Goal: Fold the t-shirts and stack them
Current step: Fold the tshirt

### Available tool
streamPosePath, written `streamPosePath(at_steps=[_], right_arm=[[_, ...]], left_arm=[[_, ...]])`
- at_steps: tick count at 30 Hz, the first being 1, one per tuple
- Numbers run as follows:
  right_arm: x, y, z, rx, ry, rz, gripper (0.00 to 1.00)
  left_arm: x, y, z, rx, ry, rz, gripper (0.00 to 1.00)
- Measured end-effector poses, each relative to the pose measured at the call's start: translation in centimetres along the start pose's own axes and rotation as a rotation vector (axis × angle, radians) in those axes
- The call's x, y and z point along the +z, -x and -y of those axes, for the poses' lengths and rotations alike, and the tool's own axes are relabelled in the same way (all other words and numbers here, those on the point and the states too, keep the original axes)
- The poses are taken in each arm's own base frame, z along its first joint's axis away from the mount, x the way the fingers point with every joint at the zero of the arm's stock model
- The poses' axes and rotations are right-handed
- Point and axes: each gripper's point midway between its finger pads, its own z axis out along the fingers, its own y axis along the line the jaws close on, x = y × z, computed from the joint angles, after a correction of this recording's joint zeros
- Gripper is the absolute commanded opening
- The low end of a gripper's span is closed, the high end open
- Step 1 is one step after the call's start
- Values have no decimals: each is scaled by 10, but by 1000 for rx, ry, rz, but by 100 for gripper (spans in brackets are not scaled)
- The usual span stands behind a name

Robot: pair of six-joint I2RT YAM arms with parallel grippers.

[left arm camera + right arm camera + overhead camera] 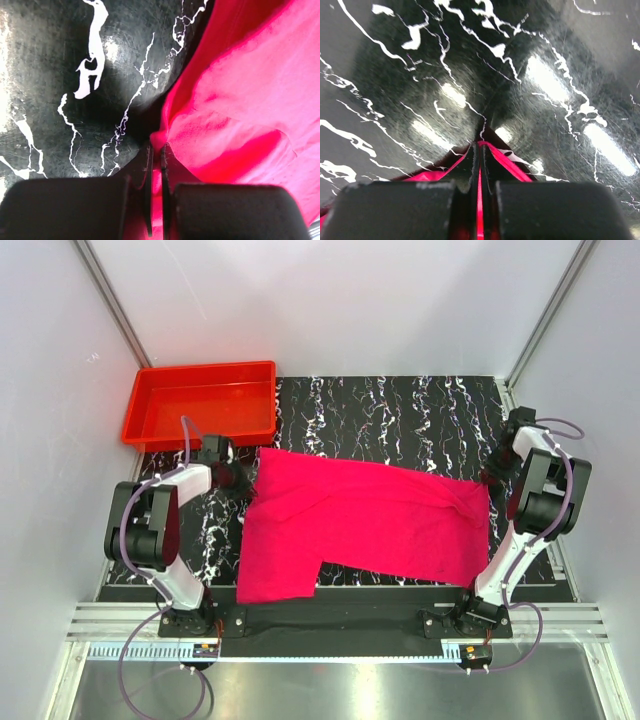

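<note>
A bright magenta-pink t-shirt lies spread across the black marbled table, partly folded, with one flap reaching down at the lower left. My left gripper sits at the shirt's left edge, a little below the upper left corner, and is shut on the cloth; in the left wrist view the pink fabric runs down between the closed fingers. My right gripper is at the shirt's upper right corner, shut on a thin edge of the shirt that fans out from its fingertips.
A rigid red tray stands at the back left, just behind my left arm. The black marbled table top extends behind the shirt. White walls and metal frame rails close in both sides.
</note>
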Motion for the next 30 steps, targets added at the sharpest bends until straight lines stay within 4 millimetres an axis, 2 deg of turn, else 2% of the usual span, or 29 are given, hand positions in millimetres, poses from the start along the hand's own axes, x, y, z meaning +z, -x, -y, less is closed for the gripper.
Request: streamPosePath(at_steps=[3, 7, 13, 17, 22, 23, 24, 25, 26, 27, 29, 30], right_arm=[[-1, 4, -3, -5, 12, 5, 0], [-5, 8, -15, -48, 35, 20, 0], [-5, -2, -57, -170, 78, 18, 1], [-1, -3, -79, -216, 105, 10, 1], [2, 9, -88, -221, 105, 11, 7], [1, 12, -88, -225, 103, 14, 12], [-1, 14, -89, -228, 102, 17, 21], [-3, 16, -88, -231, 95, 22, 39], [-5, 20, -88, -235, 86, 33, 47], [-8, 26, -87, -234, 77, 51, 51], [-16, 36, -86, -239, 63, 73, 57], [-20, 41, -86, -238, 55, 84, 58]], left_arm=[[-4, 0, -6, -13, 14, 18, 0], [-19, -4, -33, -42, 76, 53, 0], [-45, -8, -67, -93, 149, 112, 0], [-49, -2, -75, -92, 177, 133, 0], [-50, 6, -74, -90, 194, 134, 0], [-52, 10, -72, -90, 196, 141, 3], [-53, 13, -71, -91, 197, 149, 25], [-54, 16, -70, -87, 199, 156, 37], [-55, 18, -70, -86, 205, 160, 45], [-57, 19, -72, -90, 219, 166, 60], [-60, 18, -76, -89, 244, 165, 74], [-63, 16, -79, -89, 257, 162, 85]])
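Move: The left hand is low on the table, pinching the t-shirt's left edge, with its far-left corner about 12 cm ahead and 3 cm to the right. Bare table lies some 4 cm back and 8 cm left; the red bin's middle is 24 cm ahead and 13 cm left. The right hand pinches the t-shirt's far-right corner, with bare table about 7 cm ahead and 5 cm left; the near-right corner is some 26 cm back and 5 cm left. Keeping its pinch, the left hand drags the t-shirt's edge about 8 cm left and 4 cm back, towards the bare table beside it, turning slightly counter-clockwise, then opens and rises a little. Low and still shut, the right hand draws the far-right corner about 7 cm forward and 5 cm left, with some 15 degrees of counter-clockwise turn, then opens, letting the corner go as it lifts about 3 cm and backs off slightly right. ##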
